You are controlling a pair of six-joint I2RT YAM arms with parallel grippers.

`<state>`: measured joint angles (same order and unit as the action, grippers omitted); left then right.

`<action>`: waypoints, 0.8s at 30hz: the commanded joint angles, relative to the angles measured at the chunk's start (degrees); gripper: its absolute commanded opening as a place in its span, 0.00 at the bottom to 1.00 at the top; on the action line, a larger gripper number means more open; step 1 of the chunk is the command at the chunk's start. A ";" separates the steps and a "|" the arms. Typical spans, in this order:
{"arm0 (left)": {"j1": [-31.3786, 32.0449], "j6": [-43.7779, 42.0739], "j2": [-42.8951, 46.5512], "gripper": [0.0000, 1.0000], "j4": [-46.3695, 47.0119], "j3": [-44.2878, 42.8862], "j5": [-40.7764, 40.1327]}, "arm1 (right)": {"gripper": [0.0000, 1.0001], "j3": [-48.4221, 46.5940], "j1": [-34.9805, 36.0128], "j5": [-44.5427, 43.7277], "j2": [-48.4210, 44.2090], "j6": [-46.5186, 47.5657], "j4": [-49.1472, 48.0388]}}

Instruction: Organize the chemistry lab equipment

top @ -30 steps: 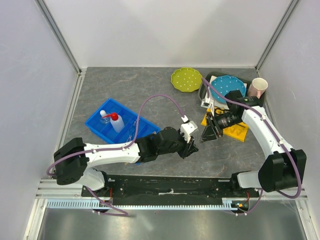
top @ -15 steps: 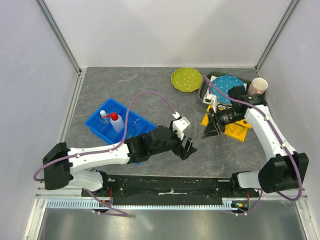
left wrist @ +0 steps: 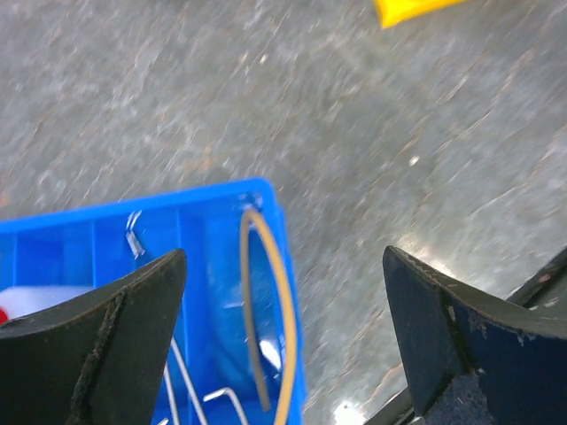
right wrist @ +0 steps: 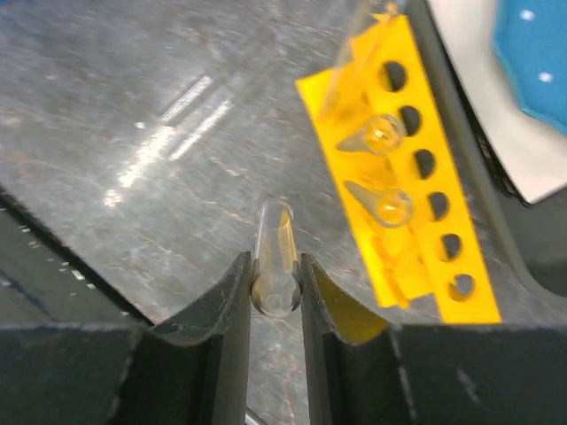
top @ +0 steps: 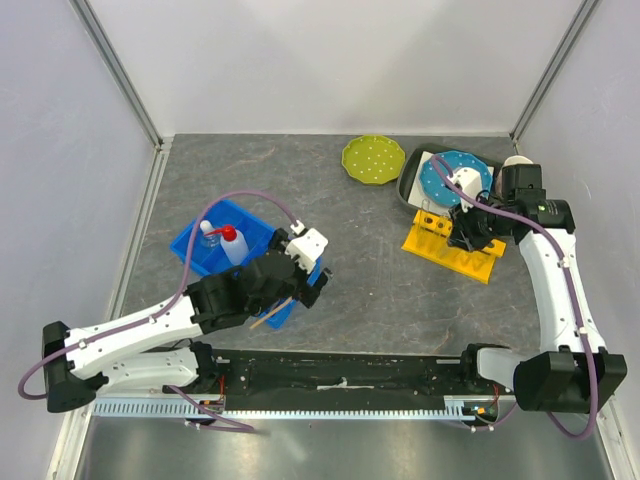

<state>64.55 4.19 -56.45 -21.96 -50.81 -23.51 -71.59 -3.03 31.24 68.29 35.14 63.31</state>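
In the right wrist view my right gripper (right wrist: 276,274) is shut on a thin clear glass tube (right wrist: 275,232), held just left of the yellow rack (right wrist: 423,199). Two more glass tubes (right wrist: 384,134) stand in the rack's holes. From above, the right gripper (top: 468,232) hangs over the rack (top: 452,256). My left gripper (left wrist: 283,266) is open and holds nothing, above the right end of the blue bin (left wrist: 106,239). In that end lie the tan rubber tube (left wrist: 285,305) and the metal wire tongs (left wrist: 190,390). The squeeze bottle (top: 233,243) and the small flask (top: 208,232) stand in the bin's left part.
A green dotted plate (top: 373,158) lies at the back. The blue dotted plate (top: 452,174) rests on a dark tray behind the rack. The pink cup (top: 517,163) is partly hidden by the right arm. The cell's walls close in on three sides.
The left gripper opened and drew back to the left, from the table's middle to the blue bin. The right gripper moved back and right with the glass tube, over the yellow rack.
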 commanded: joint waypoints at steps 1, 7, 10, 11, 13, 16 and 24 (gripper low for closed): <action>-0.04 -3.66 1.77 0.97 -3.88 4.84 -5.85 | 0.12 1.54 -1.01 -7.86 -0.62 -1.12 -7.65; 0.04 -3.92 1.51 0.97 -7.75 3.70 -9.53 | 0.13 3.91 -1.28 -12.43 0.70 -3.32 -13.55; 0.40 -3.83 2.13 0.97 -8.72 4.22 -9.37 | 0.13 5.05 -1.28 -14.63 1.40 -3.58 -15.92; 0.57 -3.92 2.39 0.97 -8.89 4.40 -9.54 | 0.13 5.32 -1.19 -15.24 1.49 -3.58 -16.46; 0.75 -3.92 2.65 0.97 -9.16 4.75 -9.54 | 0.14 5.93 -1.28 -16.21 1.93 -3.67 -17.69; 0.84 -3.83 2.66 0.97 -9.07 4.58 -9.36 | 0.14 6.46 -1.28 -16.30 2.63 -3.85 -18.04; 0.92 -3.83 2.57 0.97 -9.25 4.66 -9.01 | 0.14 8.49 -1.37 -16.30 3.16 -3.58 -18.31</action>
<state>65.08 2.02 -54.68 -31.27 -46.22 -31.44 -64.01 -4.16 15.68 71.02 32.14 46.87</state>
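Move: The yellow rack that the right hand's held test tube is going to has its middle about 5 cm ahead, 4 cm to the right and 14 cm below. The tubes already standing in it are some 6 cm left of its middle and 4 cm farther out; the blue plate lies about 21 cm ahead of the hand and 5 cm right. From the open left hand, the rack is roughly 16 cm ahead and 38 cm right. Right hand carries its tube about 5 cm right and forward, sinking, towards the rack; left hand drops leftwards. ##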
